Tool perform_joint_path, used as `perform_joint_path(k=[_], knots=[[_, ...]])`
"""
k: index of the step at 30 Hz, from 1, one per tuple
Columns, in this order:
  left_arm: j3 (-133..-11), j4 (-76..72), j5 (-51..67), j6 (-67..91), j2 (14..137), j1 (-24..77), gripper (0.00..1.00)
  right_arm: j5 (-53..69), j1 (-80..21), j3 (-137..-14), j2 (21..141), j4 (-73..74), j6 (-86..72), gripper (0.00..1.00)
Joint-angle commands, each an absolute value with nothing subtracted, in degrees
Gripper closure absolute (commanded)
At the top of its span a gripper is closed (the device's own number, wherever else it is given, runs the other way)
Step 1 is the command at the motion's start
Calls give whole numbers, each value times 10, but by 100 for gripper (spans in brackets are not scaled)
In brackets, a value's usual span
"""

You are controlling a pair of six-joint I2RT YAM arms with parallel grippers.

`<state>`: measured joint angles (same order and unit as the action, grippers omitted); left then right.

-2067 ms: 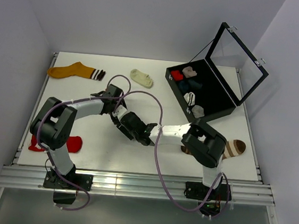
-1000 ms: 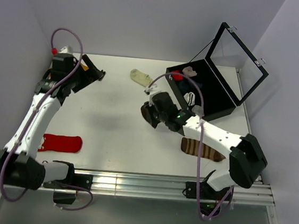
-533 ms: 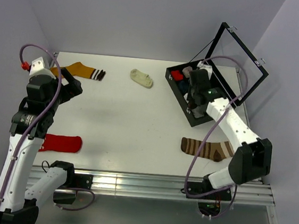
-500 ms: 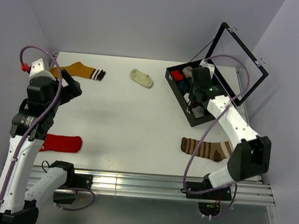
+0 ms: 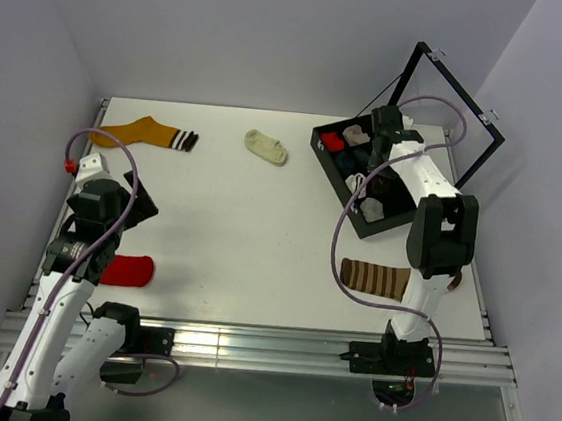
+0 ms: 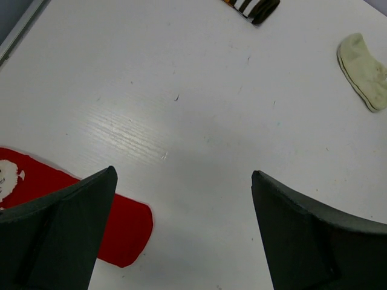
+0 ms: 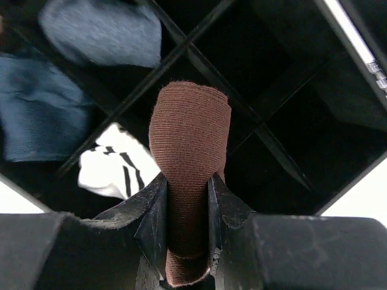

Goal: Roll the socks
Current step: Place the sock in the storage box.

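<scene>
My right gripper (image 7: 187, 181) is shut on a rolled brown sock (image 7: 188, 133), held over the dividers of the black box (image 7: 284, 154). From above, that gripper (image 5: 382, 181) hangs over the box's middle cells. A flat brown striped sock (image 5: 384, 280) lies at the near right. A red sock (image 5: 126, 270) lies near left, and my left gripper (image 5: 140, 211) hovers open just beyond it. In the left wrist view the red sock (image 6: 124, 223) shows beside the left finger (image 6: 72, 223), with nothing between the jaws (image 6: 184, 175). A cream ankle sock (image 6: 364, 69) lies mid-back.
The black box (image 5: 320, 149) stands at the back right with its glass lid (image 5: 448, 107) up; rolled blue, grey, red and white striped socks fill several cells. An orange sock with a dark striped cuff (image 5: 143, 134) lies at the back left. The cream sock (image 5: 266, 147) lies mid-back.
My right arm has carried the brown roll from the table's middle to over the box. My left arm has drawn back from the table's middle and risen near the red sock, jaws opened fully.
</scene>
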<state>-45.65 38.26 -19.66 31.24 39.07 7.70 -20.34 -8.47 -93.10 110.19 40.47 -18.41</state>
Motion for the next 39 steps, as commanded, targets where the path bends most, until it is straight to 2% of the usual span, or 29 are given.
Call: perform_joint_path(k=[1,7,24,39], knots=[[-440,325,-219,323,374,79,1,-198,-76,-957,1118,402,-171,100],[-434,321,-237,321,368,79,1,-176,-60,-979,1156,410,-160,100],[-429,317,-250,323,355,78,0,-164,-43,-888,1157,229,-141,100],[-429,317,-252,323,354,78,0,-151,-28,-889,1201,273,-141,100]])
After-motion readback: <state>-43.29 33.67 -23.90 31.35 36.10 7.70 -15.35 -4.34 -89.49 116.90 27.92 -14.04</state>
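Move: The right hand holds the rolled brown sock over the storage box. The free compartment it is bound for lies about 3 cm ahead, 2 cm right and 9 cm below. Beside it, the white striped sock sits some 1 cm ahead and 5 cm left of the hand, the navy sock 8 cm ahead and 3 cm left, the grey sock 6 cm back in line, all about 9 cm down. From the left hand that compartment is roughly 24 cm ahead, 58 cm right, 18 cm lower. Still pinching the rolled brown sock, the right hand takes it down towards the free compartment beside the white striped one: first about 3.5 cm down, then some 3 cm forward with a slight drift right, then 2 cm lower, slowing. The fingers keep their hold and the wrist hardly turns; whether the sock touches the box can't be seen. ##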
